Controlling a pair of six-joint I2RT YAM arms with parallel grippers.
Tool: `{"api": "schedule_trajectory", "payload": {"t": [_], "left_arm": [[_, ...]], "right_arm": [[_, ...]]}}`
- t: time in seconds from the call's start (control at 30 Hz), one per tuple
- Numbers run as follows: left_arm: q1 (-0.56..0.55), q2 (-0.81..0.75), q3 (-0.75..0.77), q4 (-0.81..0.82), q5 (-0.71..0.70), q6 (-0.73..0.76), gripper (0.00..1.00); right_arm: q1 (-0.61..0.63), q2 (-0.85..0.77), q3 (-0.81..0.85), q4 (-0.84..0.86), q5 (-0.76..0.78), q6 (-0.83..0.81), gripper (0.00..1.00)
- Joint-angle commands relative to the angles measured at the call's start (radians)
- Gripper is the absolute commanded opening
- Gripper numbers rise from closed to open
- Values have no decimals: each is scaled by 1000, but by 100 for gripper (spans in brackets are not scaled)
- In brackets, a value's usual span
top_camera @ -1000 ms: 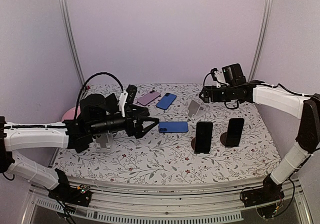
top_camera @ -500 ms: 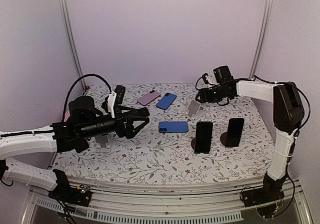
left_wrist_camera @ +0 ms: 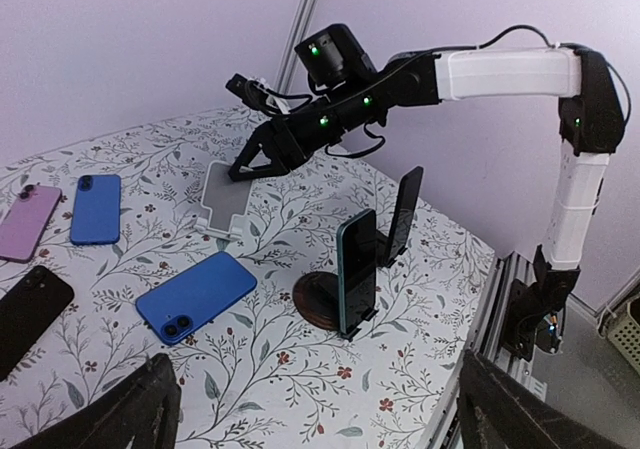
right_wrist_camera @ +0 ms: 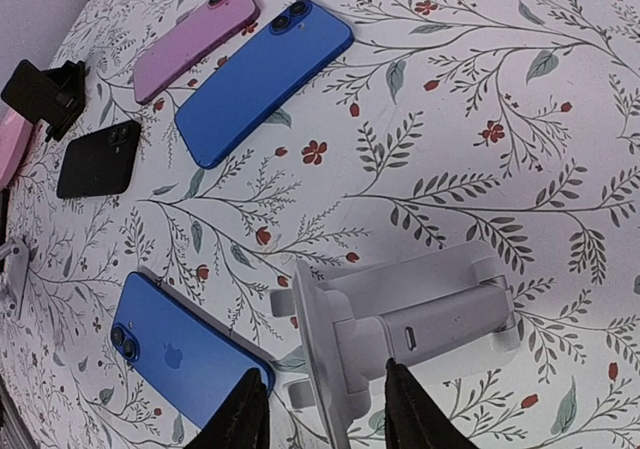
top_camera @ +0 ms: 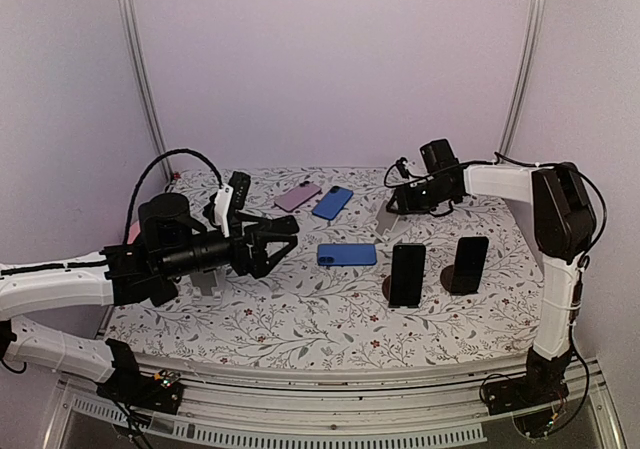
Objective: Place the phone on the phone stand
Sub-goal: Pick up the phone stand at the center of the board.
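A blue phone lies flat mid-table, also visible as the blue phone and the blue phone. Just behind it stands an empty white phone stand. My right gripper hangs over that stand. In the right wrist view the right gripper is open and half narrowed. Its fingers straddle the top of the white stand, with a gap on the left side. My left gripper hovers wide open left of the blue phone, holding nothing. Its fingertips frame bare cloth.
Two dark phones stand upright on round-based stands at front right. A second blue phone and a pink phone lie at the back. A black phone lies at the left. A grey stand sits under the left arm.
My right gripper has swung left and down onto the white stand, and its jaws have narrowed. The left arm drew back to the left a second ago, then held still.
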Motion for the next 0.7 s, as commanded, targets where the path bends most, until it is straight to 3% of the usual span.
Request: {"api": "schedule_trajectory", "payload": {"t": [0.0, 0.37, 0.67], "left_arm": [[-3, 13, -6, -1, 1, -3, 97], [-3, 103, 21, 12, 13, -18, 97], [-2, 147, 6, 45, 32, -25, 97]], "right_arm": [[3, 33, 28, -4, -52, 3, 38], [35, 4, 24, -26, -47, 1, 4], [51, -62, -43, -7, 0, -39, 3]]}}
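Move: The right hand hangs over the upper part of the white phone stand's plate, with the plate between its half-open fingers; the stand's middle lies about 2 cm ahead, 1 cm left and 5 cm below. The near blue phone lies some 8 cm back and 12 cm left, the far blue phone about 11 cm ahead and 17 cm left, and the standing black phone some 19 cm straight back. From the left hand the stand is about 27 cm ahead, 27 cm right and 21 cm below. The right hand closes its half-open fingers almost fully and pinches the upright plate of the white stand near its upper edge from both faces, shifting only some 1.5 cm to the left and then about 1 cm back, after a slight dip that it takes back, its wrist hardly turning. Meanwhile the left hand, wide open and empty, sinks about 4 cm well away from the stand, edging roughly 1 cm to the right. ##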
